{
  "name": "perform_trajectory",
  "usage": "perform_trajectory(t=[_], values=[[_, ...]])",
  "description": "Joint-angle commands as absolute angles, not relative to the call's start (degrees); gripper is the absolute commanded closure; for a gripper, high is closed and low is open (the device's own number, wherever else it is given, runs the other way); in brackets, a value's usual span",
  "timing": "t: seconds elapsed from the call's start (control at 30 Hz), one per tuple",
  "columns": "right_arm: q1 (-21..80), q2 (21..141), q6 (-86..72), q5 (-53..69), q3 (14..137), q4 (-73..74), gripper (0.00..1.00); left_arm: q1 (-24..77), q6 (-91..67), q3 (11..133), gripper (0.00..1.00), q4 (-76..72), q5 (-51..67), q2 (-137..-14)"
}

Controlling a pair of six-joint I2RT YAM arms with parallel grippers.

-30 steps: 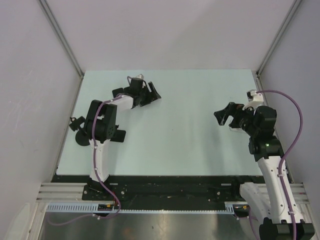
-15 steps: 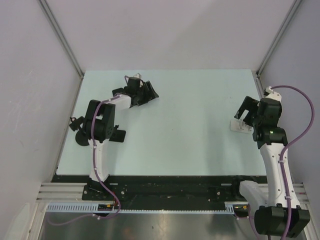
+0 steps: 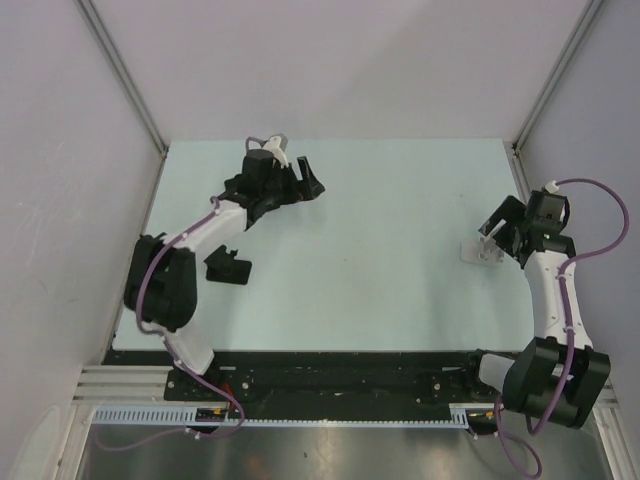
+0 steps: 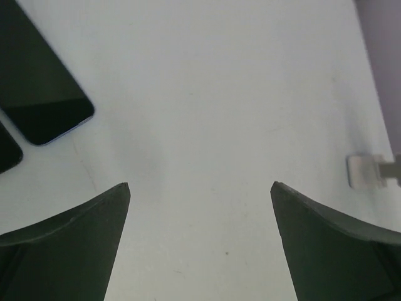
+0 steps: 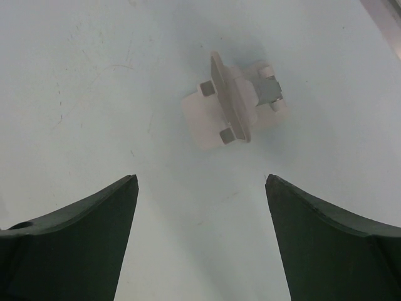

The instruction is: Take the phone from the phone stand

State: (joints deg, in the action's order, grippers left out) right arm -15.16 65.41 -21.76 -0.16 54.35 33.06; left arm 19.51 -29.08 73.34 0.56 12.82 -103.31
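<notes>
The white phone stand [image 3: 478,252] sits at the table's right side with nothing on it. From above it shows as a small plate with pegs [image 5: 235,106]. My right gripper [image 5: 200,179] hangs open just short of it, apart from it, beside the stand in the top view [image 3: 497,228]. The dark phone [image 3: 228,267] lies flat on the table at the left, also showing at the upper left [image 4: 37,81] of the left wrist view. My left gripper [image 4: 200,185] is open and empty over bare table, toward the far side [image 3: 310,183].
White walls with metal rails close in the pale green table [image 3: 380,300] on three sides. A second dark shape [image 4: 6,150] at the left wrist view's edge is too cut off to identify. The stand also shows at that view's right edge [image 4: 369,172].
The left arm rose, uncovering the phone, and its jaws opened wider. The right arm swung back to the right, leaving the stand in plain view.
</notes>
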Motion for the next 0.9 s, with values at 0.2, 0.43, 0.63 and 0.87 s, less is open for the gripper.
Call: perform_trajectory(t=[0.2, 0.43, 0.63, 0.87], values=[[-18.63, 74.43, -25.84, 3.87, 56.43, 25.49, 0.20, 22.68, -11.96, 60.83, 0.00, 7.55, 19.16, -78.86], [-19.60, 78.48, -25.05, 1.67, 56.25, 23.03, 0.35, 22.76, -6.51, 55.73, 0.00, 10.55, 18.20, -72.95], [-19.34, 78.93, -23.91, 1.40, 55.64, 22.24, 0.69, 25.31, -2.29, 56.25, 0.00, 12.30, 15.12, -71.37], [-12.40, 75.15, -19.53, 2.89, 55.37, 21.45, 1.00, 29.26, 1.84, 56.69, 0.00, 13.27, 14.85, -71.37]])
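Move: The white phone stand lies about 7 cm ahead of my right hand, 2 cm to its right and, at its middle, some 9 cm below; nothing else stands close to it. From my left hand the stand is far off, roughly 47 cm to the right, 11 cm back and 7 cm below. The nearest flat phone lies about 5 cm ahead of my left hand, 8 cm to its left and 11 cm down. With my right hand I sink about 5 cm onto the stand, easing forward some 3 cm and slightly right, then shut my wide-open fingers on the near upper edge of its thin plate and draw just over a centimetre left as they pinch. Meanwhile my left hand, open and empty, backs about 14 cm away from the flat phones, rising first, dipping a little and turning clockwise. ##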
